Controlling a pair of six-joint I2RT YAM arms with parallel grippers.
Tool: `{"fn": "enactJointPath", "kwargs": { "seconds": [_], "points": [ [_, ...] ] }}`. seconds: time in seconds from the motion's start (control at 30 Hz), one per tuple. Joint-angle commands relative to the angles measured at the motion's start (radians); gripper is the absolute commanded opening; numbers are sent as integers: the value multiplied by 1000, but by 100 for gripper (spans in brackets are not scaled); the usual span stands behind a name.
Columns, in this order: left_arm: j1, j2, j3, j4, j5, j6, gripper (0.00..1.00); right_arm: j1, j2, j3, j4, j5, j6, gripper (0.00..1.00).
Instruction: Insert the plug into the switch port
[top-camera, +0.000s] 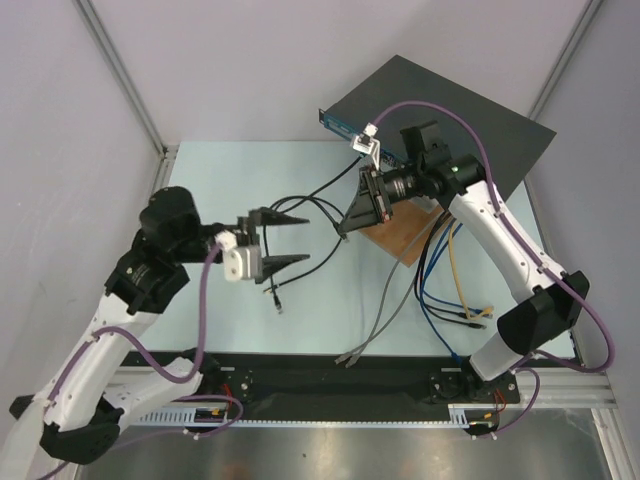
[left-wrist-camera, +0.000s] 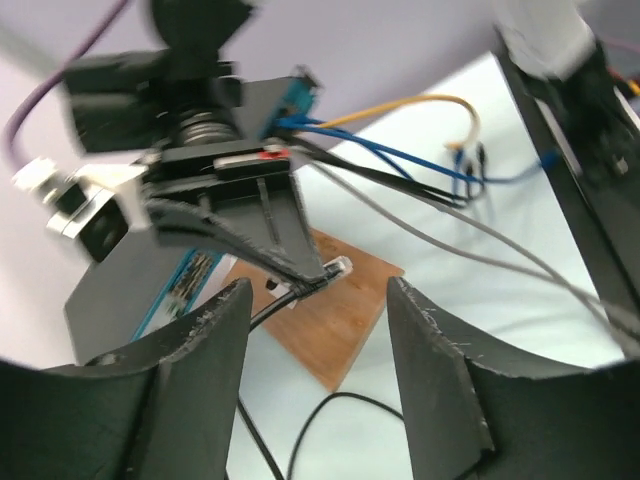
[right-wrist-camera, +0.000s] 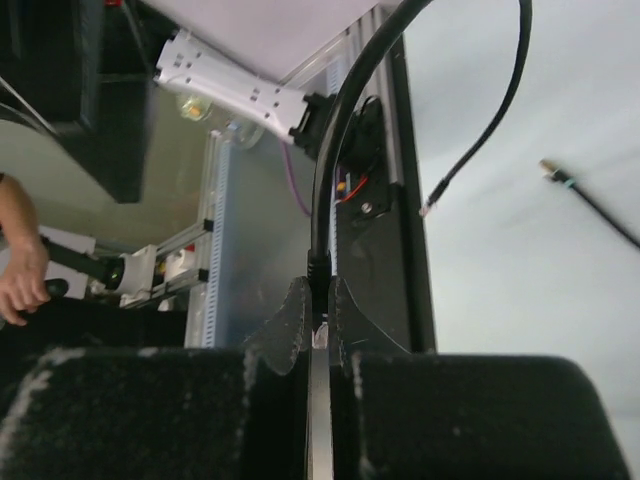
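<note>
The switch (top-camera: 450, 120) is a flat black box at the back right, with its blue front face (top-camera: 338, 125) turned to the left. It also shows in the left wrist view (left-wrist-camera: 185, 285). My right gripper (top-camera: 344, 231) hangs in front of the switch, above the table. It is shut on the clear plug (left-wrist-camera: 342, 267) of a black cable (top-camera: 305, 200). The right wrist view shows the plug (right-wrist-camera: 319, 335) pinched between the shut fingers (right-wrist-camera: 292, 320). My left gripper (top-camera: 306, 239) is open and empty, facing the right gripper from the left, with a gap between them.
A brown wooden board (top-camera: 405, 235) lies under the right arm, in front of the switch. Blue, yellow and grey cables (top-camera: 455, 290) trail across the table to the right. Loose black cable ends (top-camera: 277, 300) lie in the middle.
</note>
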Motion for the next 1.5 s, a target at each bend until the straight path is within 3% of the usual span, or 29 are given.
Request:
{"fn": "enactJointPath", "kwargs": {
  "seconds": [0.0, 0.37, 0.8, 1.1, 1.47],
  "points": [
    [-99, 15, 12, -170, -20, 450, 57, 15, -82, -54, -70, -72, -42, 0],
    [-228, 71, 13, -307, 34, 699, 51, 81, -226, -186, -213, -24, -121, 0],
    [-310, 150, 61, -290, 34, 720, 41, 114, -234, -191, -253, -4, -162, 0],
    [-327, 216, 121, -354, -14, 757, 40, 122, -208, -168, -271, -4, -173, 0],
    [-331, 262, 161, -459, -65, 854, 31, 121, -206, -168, -250, -1, -148, 0]
  ]
}}
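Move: The black cable's plug, already pinched in the right fingertips, lies about 6 cm ahead of the left hand, 6 cm to its right and 6 cm below. From the right hand, the open left gripper is some 6 cm back, 6 cm left and 6 cm higher. The wooden board sits roughly 12 cm ahead and 10 cm right of the right hand, and the grey cables' ends some 18 cm back, straight behind, both about 28 cm below it. The plug is drawn back about 10 cm by the right hand, which keeps its pinch on the boot and then holds still. The left hand comes to meet the plug, sinking some 8 cm while going right and at first back, its fingers swinging clockwise and dipping. They narrow to half their opening around the cable, without shutting. ##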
